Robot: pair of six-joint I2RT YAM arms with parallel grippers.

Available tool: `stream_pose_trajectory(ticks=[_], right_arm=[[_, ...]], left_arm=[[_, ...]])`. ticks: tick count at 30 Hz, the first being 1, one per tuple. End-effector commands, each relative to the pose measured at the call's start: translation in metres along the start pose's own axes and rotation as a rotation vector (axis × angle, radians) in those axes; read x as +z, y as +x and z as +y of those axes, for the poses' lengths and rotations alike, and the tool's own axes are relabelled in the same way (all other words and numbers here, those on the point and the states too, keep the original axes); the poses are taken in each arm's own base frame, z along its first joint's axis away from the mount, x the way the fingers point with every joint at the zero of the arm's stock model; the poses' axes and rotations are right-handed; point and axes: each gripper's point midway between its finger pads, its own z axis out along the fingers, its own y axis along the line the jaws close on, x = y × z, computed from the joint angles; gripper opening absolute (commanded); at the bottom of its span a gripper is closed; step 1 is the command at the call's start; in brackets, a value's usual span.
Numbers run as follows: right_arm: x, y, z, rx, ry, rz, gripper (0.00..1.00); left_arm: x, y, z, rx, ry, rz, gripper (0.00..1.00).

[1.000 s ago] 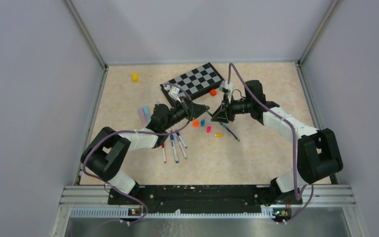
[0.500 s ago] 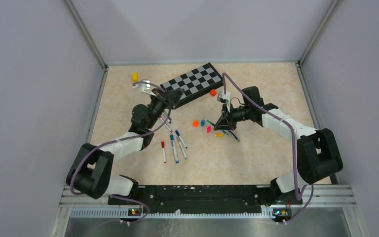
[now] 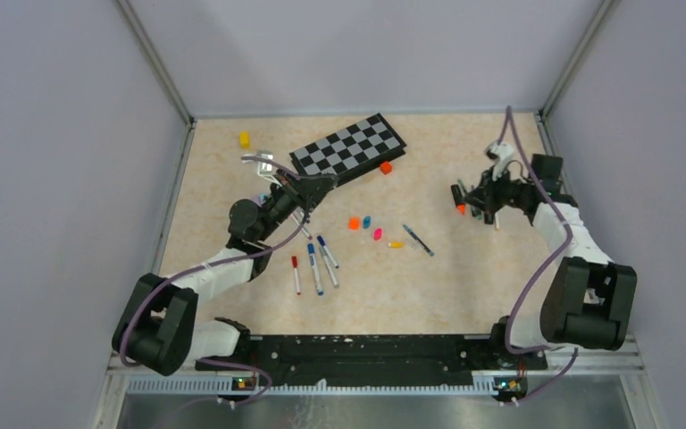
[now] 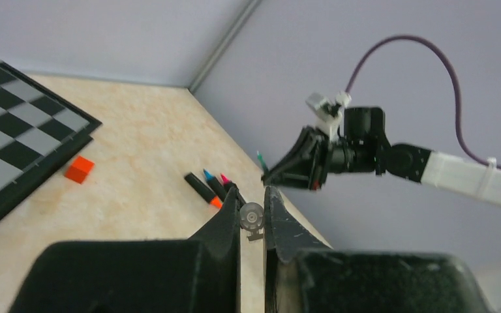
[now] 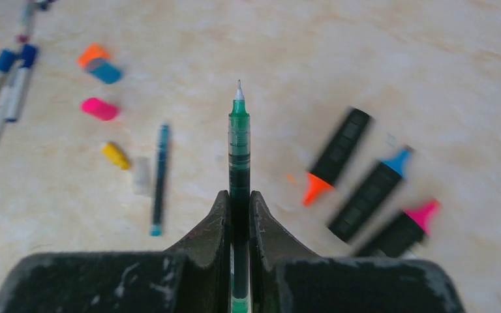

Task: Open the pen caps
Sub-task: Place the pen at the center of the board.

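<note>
My right gripper is shut on a green pen, whose bare tip points forward. It hangs at the right of the table, above three black highlighters with orange, blue and pink tips. My left gripper is shut on a small clear pen cap, raised near the chessboard. Loose pen caps lie mid-table: orange, blue, pink and yellow. A dark teal pen lies beside them. White-barrelled pens lie near the left arm.
A black-and-grey chessboard lies tilted at the back centre, with a small orange block by its right end. A yellow block sits at the back left. Grey walls close in the table on three sides.
The two grippers were close together mid-table. The right one shut on the green pen and swung it right, over the highlighters. The left arm drew back left with the cap.
</note>
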Motion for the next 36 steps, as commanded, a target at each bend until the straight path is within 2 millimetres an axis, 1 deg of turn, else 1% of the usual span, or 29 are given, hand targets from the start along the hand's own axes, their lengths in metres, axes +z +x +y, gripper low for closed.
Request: stream_pose_trajectory(ticks=[1, 3, 5, 9, 11, 13, 14, 16, 22, 24, 28, 36], right_arm=[[-0.056, 0.006, -0.080, 0.107, 0.346, -0.062, 0.00], [-0.076, 0.023, -0.110, 0.197, 0.473, -0.042, 0.02], [-0.085, 0.040, -0.128, 0.269, 0.536, -0.002, 0.02], [-0.080, 0.066, -0.148, 0.364, 0.578, 0.071, 0.04], [-0.080, 0.076, -0.160, 0.392, 0.616, 0.099, 0.05], [-0.077, 0.086, -0.167, 0.421, 0.629, 0.130, 0.06], [-0.073, 0.093, -0.169, 0.440, 0.622, 0.145, 0.08], [-0.069, 0.099, -0.172, 0.466, 0.612, 0.159, 0.10], [-0.056, 0.112, -0.173, 0.520, 0.562, 0.186, 0.17], [-0.054, 0.115, -0.173, 0.531, 0.553, 0.193, 0.21], [-0.053, 0.115, -0.171, 0.538, 0.541, 0.198, 0.30], [-0.057, 0.110, -0.169, 0.516, 0.546, 0.195, 0.32]], left_arm=[[-0.015, 0.036, -0.025, -0.015, 0.175, 0.168, 0.00], [-0.019, 0.048, -0.029, -0.030, 0.202, 0.206, 0.00], [-0.022, 0.059, -0.031, -0.042, 0.217, 0.238, 0.00], [-0.025, 0.082, -0.037, -0.061, 0.230, 0.286, 0.00], [-0.025, 0.094, -0.042, -0.071, 0.245, 0.313, 0.00], [-0.024, 0.104, -0.046, -0.076, 0.254, 0.333, 0.00], [-0.023, 0.108, -0.047, -0.078, 0.256, 0.341, 0.00], [-0.021, 0.115, -0.048, -0.081, 0.259, 0.354, 0.00], [-0.017, 0.129, -0.051, -0.084, 0.268, 0.389, 0.00], [-0.016, 0.134, -0.051, -0.086, 0.265, 0.398, 0.00], [-0.013, 0.141, -0.052, -0.088, 0.266, 0.416, 0.00], [-0.009, 0.158, -0.060, -0.093, 0.274, 0.462, 0.00]])
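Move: The capless green pen, held in the right hand, is to lie on a clear strip of table about 18 cm right, 3 ahead and 12 below. The white marker is 4 cm left of that spot and level with it, the pink highlighter 7 left and 2 farther out, the orange one some 16 left and 5 out. From the left hand, which seems to hold the green pen's cap, the loose pink cap is roughly 12 cm right, level fore and aft, 27 down. The green pen is swung fast to the right, past the highlighters, then lowered by the right hand to the table, some 18 cm across and 11 down. The wrist turns clockwise about 40 degrees and tips down; the fingers then part, staying low either side of the pen. The left hand, fingers still closed, moves back, right and down, about 17 cm, towards the loose caps. ##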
